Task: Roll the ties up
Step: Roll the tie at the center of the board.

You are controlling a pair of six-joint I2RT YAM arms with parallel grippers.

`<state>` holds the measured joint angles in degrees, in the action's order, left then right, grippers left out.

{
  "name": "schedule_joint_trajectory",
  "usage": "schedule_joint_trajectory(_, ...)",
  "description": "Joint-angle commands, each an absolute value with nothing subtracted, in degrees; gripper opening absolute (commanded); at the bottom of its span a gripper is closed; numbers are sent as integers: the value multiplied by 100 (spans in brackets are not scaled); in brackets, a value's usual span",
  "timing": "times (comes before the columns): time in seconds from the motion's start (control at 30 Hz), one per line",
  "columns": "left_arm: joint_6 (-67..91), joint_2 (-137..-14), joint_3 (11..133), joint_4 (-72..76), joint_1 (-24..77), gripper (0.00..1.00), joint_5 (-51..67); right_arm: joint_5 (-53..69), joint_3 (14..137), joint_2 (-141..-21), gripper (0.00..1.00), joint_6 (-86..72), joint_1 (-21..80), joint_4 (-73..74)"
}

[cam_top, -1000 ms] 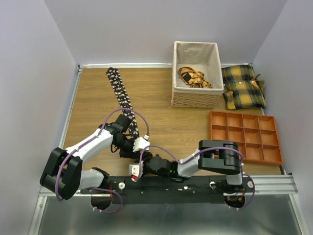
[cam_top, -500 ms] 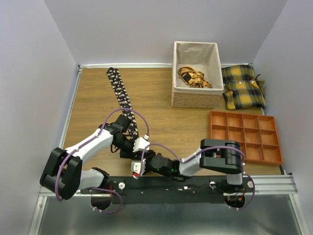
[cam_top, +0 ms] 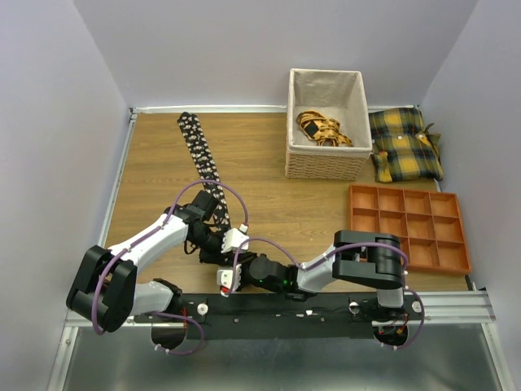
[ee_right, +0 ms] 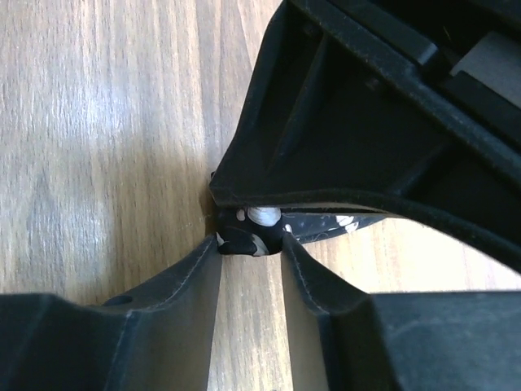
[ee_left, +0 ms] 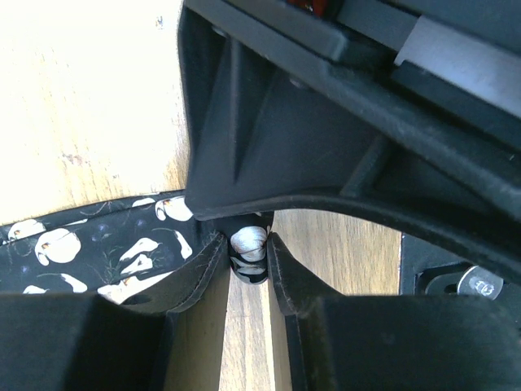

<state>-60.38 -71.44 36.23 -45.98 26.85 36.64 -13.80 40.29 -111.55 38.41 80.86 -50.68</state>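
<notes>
A black tie (cam_top: pixel 198 148) with white flowers lies slanted across the left of the table, its near end hidden under my grippers. In the left wrist view the strip (ee_left: pixel 98 252) runs off to the left, and its small rolled end (ee_left: pixel 249 259) sits pinched between the fingertips of my left gripper (ee_left: pixel 247 247). My right gripper (ee_right: pixel 250 244) faces it from the other side, its fingertips pressed on both sides of the same rolled end (ee_right: pixel 244 232). From above, the left gripper (cam_top: pixel 218 251) and right gripper (cam_top: pixel 238 269) meet near the table's front edge.
A wicker basket (cam_top: pixel 324 167) holding yellow-and-black fabric stands at the back. Plaid cushions (cam_top: pixel 404 145) lie to its right. An orange compartment tray (cam_top: pixel 409 226) sits at the right. The black mounting rail (cam_top: pixel 285 305) runs along the near edge.
The right gripper's jaws have narrowed onto the rolled end, and its wrist has edged slightly left. The left arm and its grip look unchanged.
</notes>
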Motion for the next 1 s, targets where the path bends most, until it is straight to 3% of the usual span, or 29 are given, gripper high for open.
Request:
schedule_joint_trajectory(0.0, -6055, -7110, 3665, -4710, 2707, 31, 4060, -1081, 4227, -11285, 41, 3472, 8025, -4421)
schedule_joint_trajectory(0.2, -6170, -7128, 3674, -4764, 2698, 31, 4148, -1108, 4184, -11206, 34, 3445, 8007, -4430)
schedule_joint_trajectory(0.27, -6144, -7102, 3656, -4729, 2698, 32, 4166, -1090, 4175, -11136, 17, 3445, 8007, -4412)
schedule_joint_trajectory(0.33, -6056, -7084, 3630, -4676, 2698, 41, 4149, -1037, 4175, -11031, 4, 3340, 8007, -4290)
schedule_joint_trajectory(0.37, -5951, -7040, 3621, -4615, 2698, 48, 4035, -1037, 4175, -10987, 4, 3253, 7998, -4237)
schedule_joint_trajectory(0.4, -5828, -7005, 3595, -4414, 2698, 67, 3956, -1002, 4175, -10934, 4, 3043, 7981, -4175)
schedule_joint_trajectory(0.5, -5493, -6926, 3560, -4245, 2663, 84, 3630, -677, 4105, -10776, 3, 2700, 7928, -3876)
schedule_joint_trajectory(0.8, -6090, -6548, 3349, -4447, 1952, 99, 3648, 298, 3937, -10591, 3, 2075, 7752, -3586)
schedule_joint_trajectory(0.97, -6231, -6285, 3252, -4456, 1776, 99, 3639, 834, 4104, -10599, 3, 1706, 7516, -3270)
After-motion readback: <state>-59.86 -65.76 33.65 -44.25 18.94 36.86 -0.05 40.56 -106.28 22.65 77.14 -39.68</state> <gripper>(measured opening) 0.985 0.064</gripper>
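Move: The rolled end of the tie lies right at the left hand's fingers, already pinched between them, hardly 1 cm below the hand point. For the right hand, reaching in from the right, it sits between the part-open fingertips, about 1 cm to the left. From the left hand, the tie's far end lies some 37 cm ahead and 10 cm to the left, and the board's near edge is about 8 cm straight back. The right hand closes its part-open fingers on the right-hand end of the rolled tie, and once they have shut it draws back about 2 cm, staying low over the board and rolling some 20 degrees about its fingers, so that the forward side dips. The left hand stays on the roll until the right has nearly closed, then opens wide, lets go and slips clear about 2 cm forward and 2 cm to the left, rising only slightly. ##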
